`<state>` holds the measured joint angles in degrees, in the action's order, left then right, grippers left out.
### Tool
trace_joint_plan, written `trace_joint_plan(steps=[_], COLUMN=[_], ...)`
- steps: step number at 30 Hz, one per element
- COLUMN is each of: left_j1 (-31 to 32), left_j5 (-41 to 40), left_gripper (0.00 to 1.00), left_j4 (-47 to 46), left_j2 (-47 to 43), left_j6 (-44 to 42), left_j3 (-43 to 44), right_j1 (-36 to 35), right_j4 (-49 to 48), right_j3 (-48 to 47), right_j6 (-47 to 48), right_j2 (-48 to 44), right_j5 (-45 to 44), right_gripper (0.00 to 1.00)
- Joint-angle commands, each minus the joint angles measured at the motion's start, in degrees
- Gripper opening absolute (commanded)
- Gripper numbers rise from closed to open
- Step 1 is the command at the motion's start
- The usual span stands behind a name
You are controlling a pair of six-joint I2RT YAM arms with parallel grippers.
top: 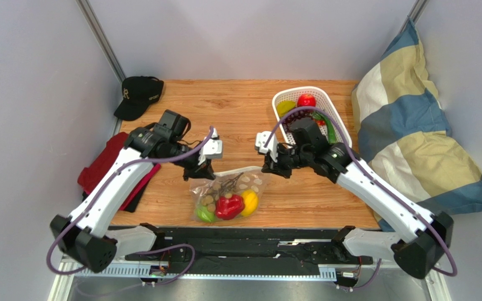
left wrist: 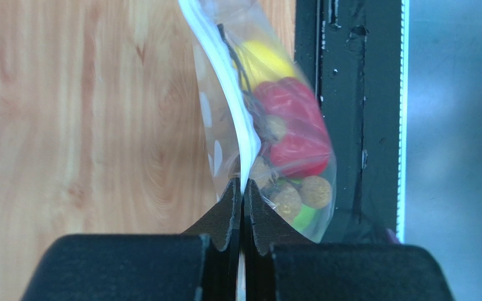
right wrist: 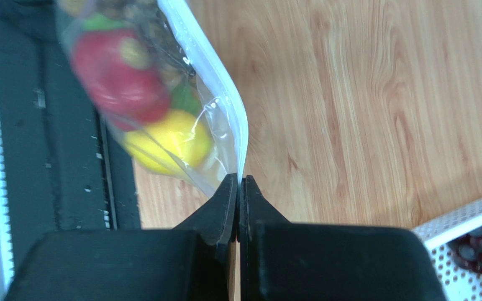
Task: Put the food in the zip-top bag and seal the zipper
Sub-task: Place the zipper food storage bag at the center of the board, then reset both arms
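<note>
The zip-top bag (top: 231, 194) lies near the table's front edge with food inside: a red pepper (top: 229, 206), a yellow lemon (top: 250, 202), a green piece (top: 204, 214) and a longan bunch (top: 221, 187). My left gripper (top: 203, 174) is shut on the zipper (left wrist: 234, 106) at the bag's left end. My right gripper (top: 267, 168) is shut on the zipper (right wrist: 215, 69) at its right end. In the left wrist view the left gripper (left wrist: 243, 188) pinches the white strip. The right gripper (right wrist: 238, 183) does the same in the right wrist view. The strip runs bowed between the two grippers.
A white basket (top: 344, 128) at the back right holds more toy food, a red piece (top: 307, 100) among it. A black cap (top: 138, 95) lies at the back left, a red cloth (top: 102, 168) at the left edge, a checked pillow (top: 413, 138) at the right.
</note>
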<state>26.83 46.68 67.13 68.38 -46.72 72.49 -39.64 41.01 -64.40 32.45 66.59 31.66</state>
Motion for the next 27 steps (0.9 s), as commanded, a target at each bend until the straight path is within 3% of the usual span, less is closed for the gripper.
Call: trace_joint_plan(steps=[1, 3, 4, 5, 6, 7, 8, 9, 10, 11, 15, 19, 23, 27], left_j1=[-5.6, -8.1, -8.9, -9.6, -10.2, -10.9, -11.0, -11.1, -11.1, -11.2, -13.3, -18.1, -26.2, -29.6], left_j5=[1.4, -0.3, -1.2, -3.0, -4.2, -5.9, -9.4, -10.5, -11.7, -14.7, -18.4, -16.3, -10.9, -16.4], left_gripper=[0.06, 0.17, 0.29, 0.36, 0.43, 0.61, 0.67, 0.70, 0.95, 0.99, 0.99, 0.99, 0.99, 0.99], left_j4=[-6.7, -8.9, -11.8, -13.1, -14.3, -16.6, -17.0, -17.3, -17.5, -17.8, -16.5, -11.2, -13.0, -14.2], left_j2=[8.8, 11.0, 11.2, 11.2, 10.8, 10.5, 10.2, 9.8, 9.6, 9.2, 9.5, 11.5, 9.9, 7.6], left_j6=[7.6, 10.1, 13.7, 15.2, 16.9, 20.7, 22.1, 23.0, 25.1, 26.8, 36.6, 40.8, 44.0, 42.8], left_j3=[1.6, 3.0, 3.7, 4.0, 4.4, 5.3, 5.9, 6.7, 7.3, 8.6, 13.5, 17.9, 14.4, 10.2], right_j1=[0.3, 1.7, 2.4, 3.9, 4.6, 5.3, 6.1, 6.5, 6.8, 7.5, 10.5, 16.6, 24.3, 29.3], right_j4=[-4.7, -5.2, -4.8, -4.5, -4.3, -4.5, -4.9, -5.3, -6.1, -6.7, -9.1, -12.0, -12.9, -13.3], right_j3=[-4.6, -6.1, -8.2, -9.2, -9.8, -10.0, -9.7, -9.4, -9.2, -8.5, -8.5, -8.7, -8.0, -5.6], right_j6=[-0.5, -3.8, -5.0, -6.8, -9.6, -11.1, -12.0, -13.8, -14.7, -15.6, -21.0, -29.4, -32.1, -35.0], right_j2=[7.1, 10.6, 11.5, 12.2, 12.6, 12.4, 12.0, 10.9, 10.2, 9.6, 7.2, 6.2, 5.0, 2.9], right_j5=[-9.2, -13.0, -13.0, -12.6, -12.1, -11.6, -11.0, -10.7, -10.5, -10.2, -10.0, -8.4, -8.1, -8.4], right_gripper=[0.00, 0.14, 0.22, 0.44, 0.56, 0.66, 0.78, 0.83, 0.89, 0.97, 1.00, 1.00, 1.00, 1.00])
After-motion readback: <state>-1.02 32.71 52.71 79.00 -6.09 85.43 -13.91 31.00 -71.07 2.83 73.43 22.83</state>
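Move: Both shut grippers still pinch the zipper edge of the food bag, some 10 cm above the board, the bag slanting back from them. The board centre lies about 7 cm ahead and 8 cm right of the left hand; the bag's red pepper is 10 cm back, 5 cm right. From the right hand, the board centre is 4 cm ahead and 7 cm left, the bag's yellow fruit 11 cm back and 4 cm left, the white basket 13 cm ahead, 16 cm right. Forward and down go both hands together, dipping 4 to 5 cm to lay the zipper edge out away from the robot; the fingers spread wide and let go low down. Then both rise past their starting height, pushing on forward (about 15 cm in all) and swinging apart, left hand turning counter-clockwise, right clockwise towards the basket. ##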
